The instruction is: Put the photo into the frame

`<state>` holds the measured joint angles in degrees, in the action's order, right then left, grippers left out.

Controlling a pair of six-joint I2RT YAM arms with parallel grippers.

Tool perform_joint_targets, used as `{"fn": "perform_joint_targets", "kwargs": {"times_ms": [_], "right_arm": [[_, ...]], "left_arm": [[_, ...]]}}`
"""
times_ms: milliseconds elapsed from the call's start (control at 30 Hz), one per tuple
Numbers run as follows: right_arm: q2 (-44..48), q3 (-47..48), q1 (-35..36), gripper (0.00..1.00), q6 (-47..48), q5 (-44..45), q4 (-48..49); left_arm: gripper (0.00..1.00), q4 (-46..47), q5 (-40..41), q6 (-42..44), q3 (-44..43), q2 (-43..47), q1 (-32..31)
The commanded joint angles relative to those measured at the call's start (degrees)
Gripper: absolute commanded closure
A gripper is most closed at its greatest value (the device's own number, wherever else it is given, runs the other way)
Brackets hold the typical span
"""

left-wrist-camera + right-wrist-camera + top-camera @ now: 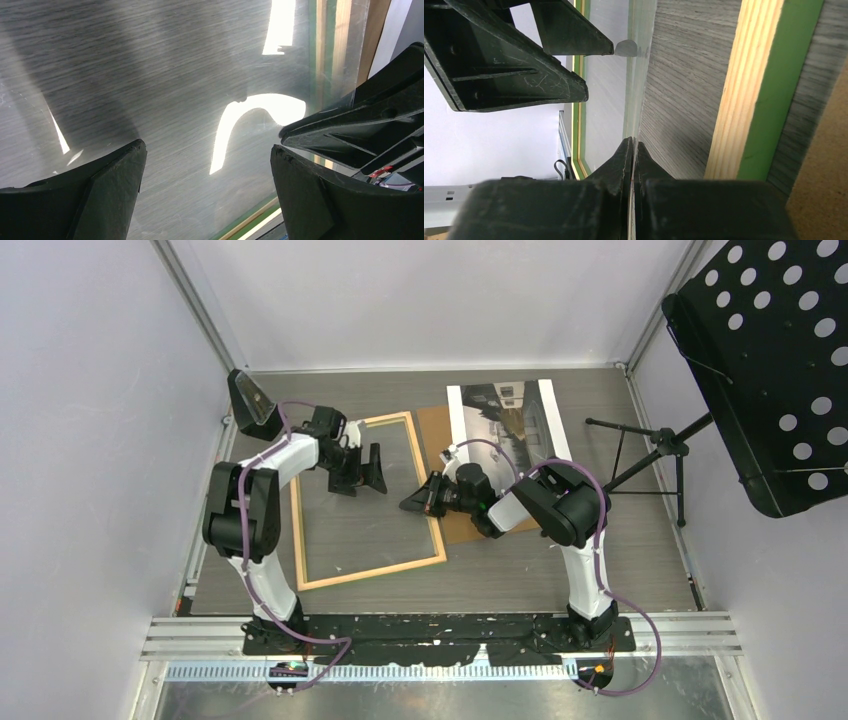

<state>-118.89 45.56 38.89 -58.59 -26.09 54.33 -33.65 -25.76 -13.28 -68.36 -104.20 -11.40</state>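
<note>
The frame (370,571) lies left of centre on the table, light wood side up; its green face shows at the edges in the right wrist view (744,100) and the left wrist view (325,50). The photo (505,415) lies at the back on a brown hardboard sheet (470,528). My right gripper (412,502) is shut on the edge of a clear sheet (636,100) over the frame's right side, and the jaws pinch it (633,145). My left gripper (362,475) is open and empty just above the clear sheet (175,75), its fingers wide apart (207,170).
A black perforated music stand (770,360) on a tripod (650,455) stands at the right. White walls enclose the table on three sides. An aluminium rail (440,632) runs along the near edge by the arm bases.
</note>
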Motion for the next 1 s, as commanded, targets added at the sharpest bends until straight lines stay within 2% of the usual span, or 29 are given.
{"fn": "perform_joint_targets", "kwargs": {"times_ms": [0,233,533,967], "right_arm": [[-0.88,1.05,0.53,0.95,2.30,-0.42,-0.78],[-0.83,1.17,0.48,0.92,2.38,-0.46,-1.18],[-0.08,1.51,0.46,0.72,3.34,-0.48,-2.27],[2.41,1.65,0.43,0.55,6.03,0.32,-6.88]], "left_arm": [[0.04,1.33,-1.32,-0.75,-1.91,-1.16,-0.35],[0.04,1.39,-0.92,-0.79,-1.72,-1.91,-0.38],[0.05,1.48,-0.57,-0.71,-1.20,-2.08,-0.38],[0.05,1.57,-0.10,-0.48,-0.97,-2.46,-0.38]]}}
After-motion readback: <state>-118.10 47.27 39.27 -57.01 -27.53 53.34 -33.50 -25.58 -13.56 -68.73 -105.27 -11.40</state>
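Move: The clear sheet's right edge is pinched in my right fingers. The frame's middle lies about 8 cm to that hand's left, hardly ahead, 3 cm lower; the frame's right bar is some 5 cm to its right and 4 cm ahead, and the photo's middle about 22 cm right, 12 cm ahead. From my left hand, wide open over the sheet, the held edge is roughly 8 cm right and 5 cm back, about level. I let the clear sheet out of my right hand's pinch, opening the fingers to a bit under half while easing that hand up about 1 cm and slightly left, farther in over the frame, with the lower finger still under the sheet's edge. My left hand settles half a centimetre and then stays put, wide open, its fingertip kept on the sheet. ##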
